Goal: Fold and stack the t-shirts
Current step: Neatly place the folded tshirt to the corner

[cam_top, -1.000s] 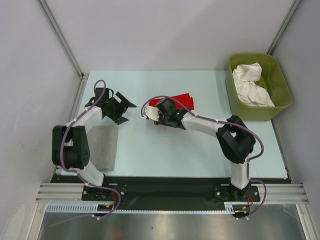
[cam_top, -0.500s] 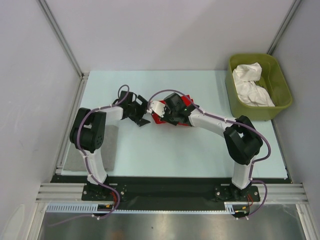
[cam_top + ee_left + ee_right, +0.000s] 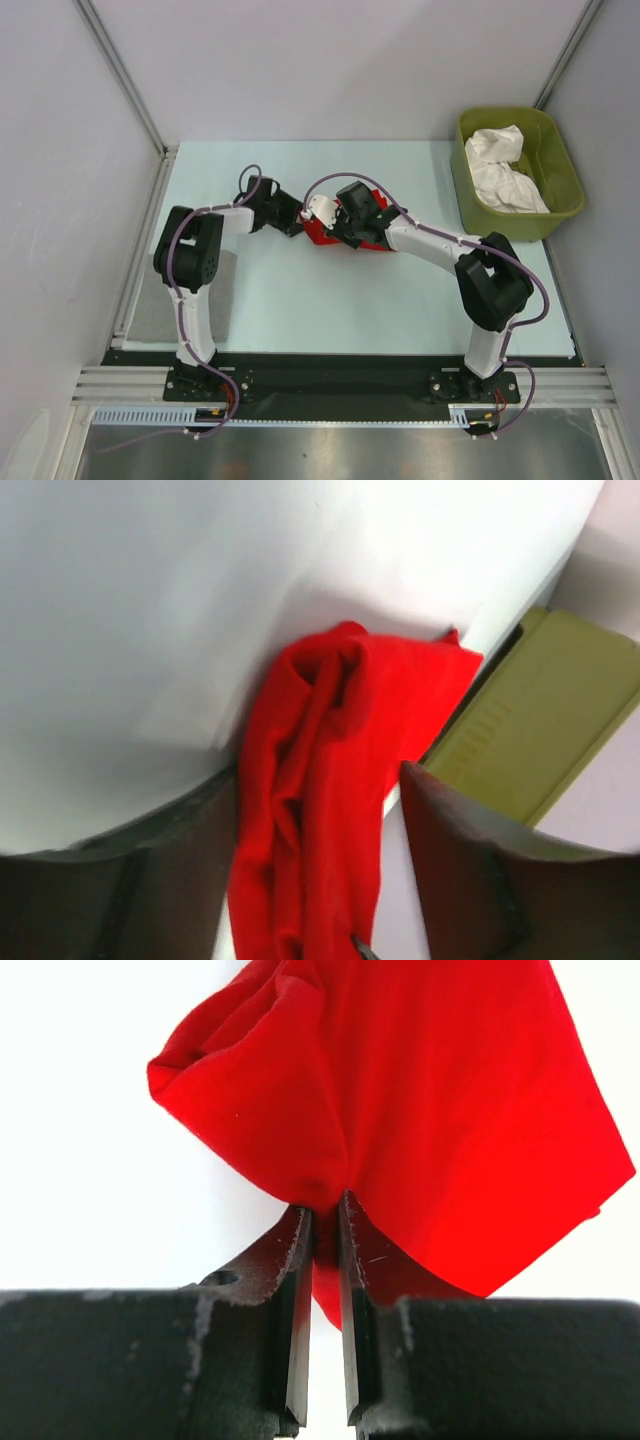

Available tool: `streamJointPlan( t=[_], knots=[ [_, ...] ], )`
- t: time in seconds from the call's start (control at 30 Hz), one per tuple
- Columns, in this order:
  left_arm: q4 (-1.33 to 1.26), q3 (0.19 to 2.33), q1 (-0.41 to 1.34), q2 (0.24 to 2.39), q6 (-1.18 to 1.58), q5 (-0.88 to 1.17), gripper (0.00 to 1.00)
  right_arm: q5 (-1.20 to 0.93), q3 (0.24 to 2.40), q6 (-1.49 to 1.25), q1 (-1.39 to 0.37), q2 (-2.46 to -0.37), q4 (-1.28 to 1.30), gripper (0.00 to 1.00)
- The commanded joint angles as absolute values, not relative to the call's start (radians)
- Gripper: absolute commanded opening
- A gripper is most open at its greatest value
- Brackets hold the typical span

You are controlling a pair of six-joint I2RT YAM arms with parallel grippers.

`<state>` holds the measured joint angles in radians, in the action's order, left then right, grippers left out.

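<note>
The red t-shirt [image 3: 320, 236] lies bunched near the middle of the pale table [image 3: 330, 300], mostly hidden under both wrists in the top view. My right gripper [image 3: 332, 232] is shut on a pinched fold of it; the right wrist view has the red t-shirt [image 3: 450, 1090] fanning out above the right gripper [image 3: 325, 1215]. My left gripper [image 3: 296, 222] reaches in from the left. In its wrist view the left gripper [image 3: 320, 780] straddles the red t-shirt [image 3: 330, 730], jaws apart, with a gap on the right side. White t-shirts [image 3: 505, 170] lie crumpled in the tub.
The olive-green tub [image 3: 560, 215] stands at the table's right back edge; the tub [image 3: 540, 720] also shows behind the red cloth. A grey pad [image 3: 150, 315] lies at the left front under the left arm. Grey walls close in the left and back.
My left arm swung right from the table's left side to the red t-shirt, and its jaws now sit around the cloth, narrower than before. The right gripper shifted slightly right, still holding.
</note>
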<state>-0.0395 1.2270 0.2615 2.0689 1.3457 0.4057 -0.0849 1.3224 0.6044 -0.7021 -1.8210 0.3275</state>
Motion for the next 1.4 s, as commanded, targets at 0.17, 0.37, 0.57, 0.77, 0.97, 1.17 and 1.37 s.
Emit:
streamJointPlan(
  t=[0.17, 0.37, 0.57, 0.77, 0.97, 1.17, 1.37],
  knots=[
    [-0.048, 1.295, 0.267, 2.106, 1.296, 0.330, 0.28, -0.100, 1.305, 0.554, -0.718, -1.729, 0.301, 0.00],
    [0.085, 1.388, 0.270, 2.033, 1.100, 0.269, 0.00, -0.078, 1.290, 0.479, -0.742, -1.692, 0.371, 0.20],
    [0.286, 1.388, 0.310, 1.771, 0.910, 0.037, 0.00, -0.092, 1.154, 0.353, -0.753, -1.539, 0.344, 0.61],
    [0.524, 1.417, 0.325, 1.634, 0.871, -0.129, 0.00, -0.086, 1.063, 0.287, -0.752, -1.376, 0.328, 0.73],
    [0.665, 1.509, 0.325, 1.562, 0.789, -0.277, 0.00, -0.089, 1.023, 0.262, -0.739, -1.275, 0.347, 0.75],
    [0.900, 1.767, 0.325, 1.626, 0.736, -0.457, 0.00, -0.100, 1.015, 0.259, -0.741, -1.258, 0.356, 0.75],
    [1.101, 1.905, 0.308, 1.689, 0.850, -0.532, 0.00, -0.098, 1.022, 0.270, -0.742, -1.252, 0.360, 0.75]
  ],
)
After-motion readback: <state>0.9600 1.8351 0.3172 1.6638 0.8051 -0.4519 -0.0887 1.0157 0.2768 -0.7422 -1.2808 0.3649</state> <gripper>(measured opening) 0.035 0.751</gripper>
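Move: The red t-shirt's middle lies about 9 cm to the left hand's right, level with it fore and aft and a centimetre or so lower; its left fold already stands between those half-closed fingers. The grey cloth lies some 24 cm to the left and 18 cm back from the left hand. From the right hand, which still pinches the shirt's near edge, the shirt's middle is about 4 cm ahead, 2 cm right and 4 cm below. The left hand dips about a centimetre and shuts its fingers on the t-shirt's left fold, then lifts it steeply, some 25 cm up and 15 cm to the left, drifting a little back and rolling its left side up by about 55 degrees on the way. Just after the left fingers have shut, the right hand opens, lets go of the near edge and draws back about 9 cm, slightly to its right, rising some 8 cm and then waiting open. ##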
